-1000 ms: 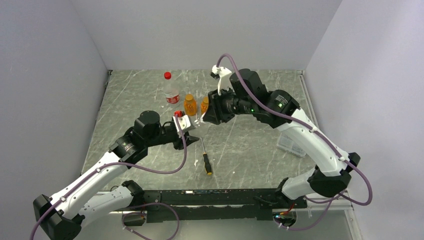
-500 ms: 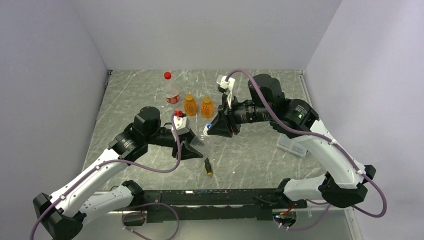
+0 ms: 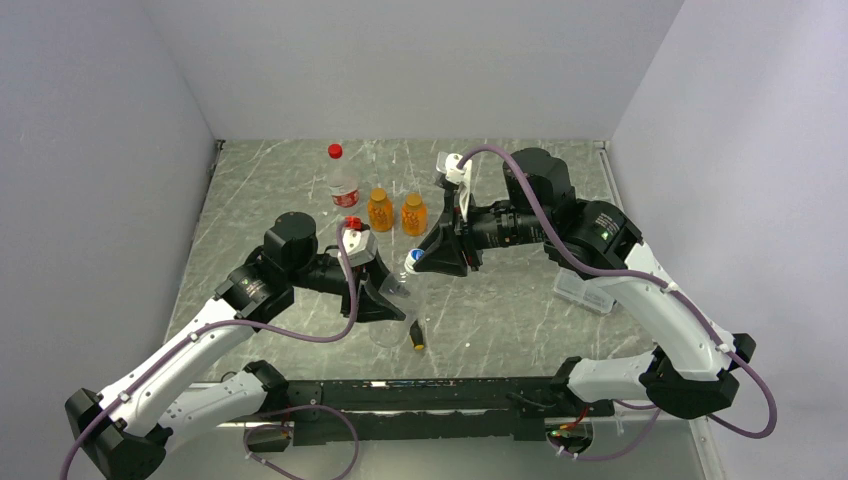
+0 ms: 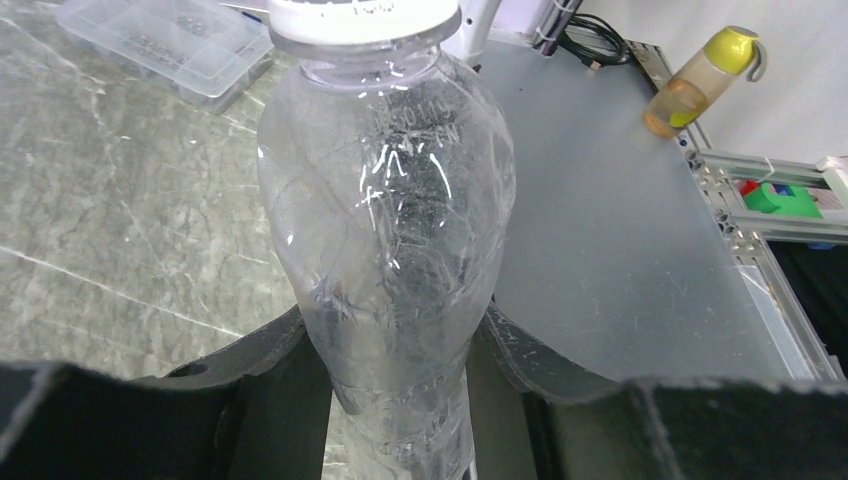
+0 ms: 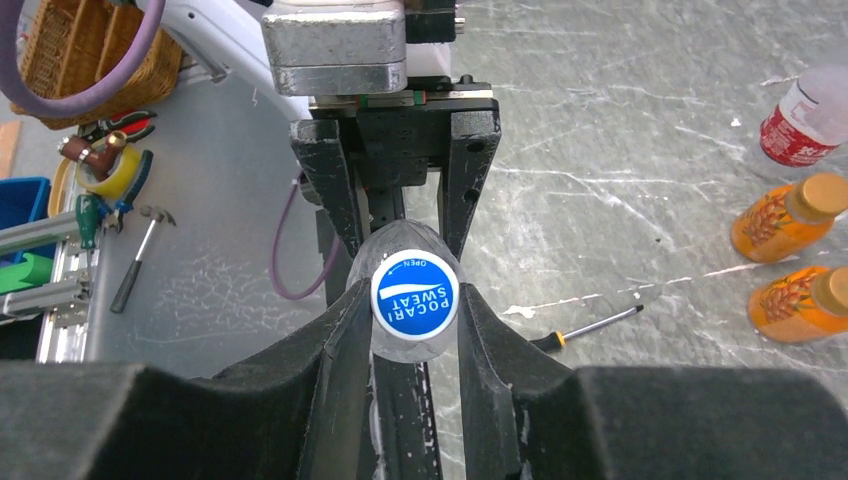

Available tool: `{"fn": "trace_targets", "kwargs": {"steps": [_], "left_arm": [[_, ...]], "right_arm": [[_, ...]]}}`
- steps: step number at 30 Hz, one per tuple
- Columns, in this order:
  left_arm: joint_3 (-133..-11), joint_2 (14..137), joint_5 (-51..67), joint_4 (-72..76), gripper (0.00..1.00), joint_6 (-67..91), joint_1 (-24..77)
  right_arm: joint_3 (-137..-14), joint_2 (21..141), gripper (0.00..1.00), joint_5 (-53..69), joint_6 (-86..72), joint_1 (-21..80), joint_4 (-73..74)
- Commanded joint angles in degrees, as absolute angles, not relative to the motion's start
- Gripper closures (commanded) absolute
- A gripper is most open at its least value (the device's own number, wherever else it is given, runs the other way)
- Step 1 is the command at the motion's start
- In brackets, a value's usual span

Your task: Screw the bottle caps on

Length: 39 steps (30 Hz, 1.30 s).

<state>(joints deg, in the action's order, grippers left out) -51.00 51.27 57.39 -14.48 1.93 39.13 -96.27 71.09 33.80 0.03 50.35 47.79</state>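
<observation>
My left gripper (image 3: pixel 385 300) is shut on the lower body of a small clear bottle (image 3: pixel 393 288), held tilted above the table's middle. In the left wrist view the bottle (image 4: pixel 390 200) rises between both fingers (image 4: pixel 250 350), with the cap's white rim (image 4: pixel 360 15) at the top. A blue bottle cap (image 5: pixel 414 295) with white lettering sits on the bottle's mouth. My right gripper (image 5: pixel 414 305) is shut on it from both sides; from above, the cap (image 3: pixel 412 257) shows at that gripper's (image 3: pixel 420 258) tip. Two capped amber-orange bottles (image 3: pixel 379 210) (image 3: pixel 413 213) and a labelled bottle (image 3: pixel 342 185) with a red cap (image 3: pixel 335 151) stand behind.
A black-and-orange screwdriver (image 3: pixel 415 333) lies on the table just under the held bottle, and also shows in the right wrist view (image 5: pixel 590 327). A clear plastic box (image 3: pixel 583 290) lies at the right under my right arm. The orange bottles (image 5: pixel 790 215) stand close behind my right gripper.
My right gripper came forward from beside the orange bottles to the bottle's mouth. My left gripper swung nearer with the clear bottle, now covering the screwdriver's shaft. Little has moved in the last half second.
</observation>
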Motion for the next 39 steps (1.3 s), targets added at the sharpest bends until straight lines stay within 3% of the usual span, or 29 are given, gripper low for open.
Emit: {"fn": "trace_targets", "kwargs": {"steps": [1, 15, 22, 24, 28, 32, 34, 39], "left_arm": [[-52.90, 49.29, 51.07, -10.53, 1.00, -1.75, 39.22], [-55.07, 50.74, 14.58, -12.22, 1.00, -9.03, 39.37], [-53.48, 51.39, 11.18, -9.06, 1.00, -9.55, 39.76], [-53.37, 51.75, 12.16, -9.85, 1.00, -9.94, 39.81], [-53.52, 52.27, 13.69, -13.79, 1.00, -9.73, 39.81], [-51.95, 51.32, 16.67, -15.85, 1.00, -8.83, 39.80], [-50.97, 50.55, 19.32, -16.25, 1.00, -8.54, 39.81], [-50.95, 49.85, 30.63, -19.04, 1.00, -8.81, 39.57]], "right_arm": [[-96.34, 72.83, 1.00, 32.97, 0.20, 50.62, 46.59], [-106.36, 86.13, 1.00, 9.37, -21.18, 50.80, 58.69], [-104.15, 88.26, 1.00, 5.68, -31.89, 50.89, 54.40], [-104.33, 88.08, 0.96, 4.66, -32.78, 50.89, 53.30], [-105.65, 86.04, 0.72, 3.21, -32.54, 50.91, 50.98], [-107.21, 82.15, 0.31, 0.27, -30.09, 50.57, 49.28], [-106.96, 79.71, 0.18, 0.18, -27.18, 50.39, 48.39], [-102.38, 73.17, 0.01, 5.92, -17.07, 50.19, 44.49]]}}
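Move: The white-and-blue cap already sits on the clear bottle's neck between the right fingers; from the left hand, which grips the bottle, it is about 4 cm ahead, 5 cm right and 9 cm above. From the right hand, the nearer orange jar stands some 25 cm ahead, about level sideways, the other orange jar 26 cm ahead and 9 cm left, and the screwdriver 5 cm ahead and 1 cm left; all three lie 35 to 40 cm below. Both swing forward about 11 cm, left turning counter-clockwise, right clockwise some 40 degrees, before right releases the cap. ##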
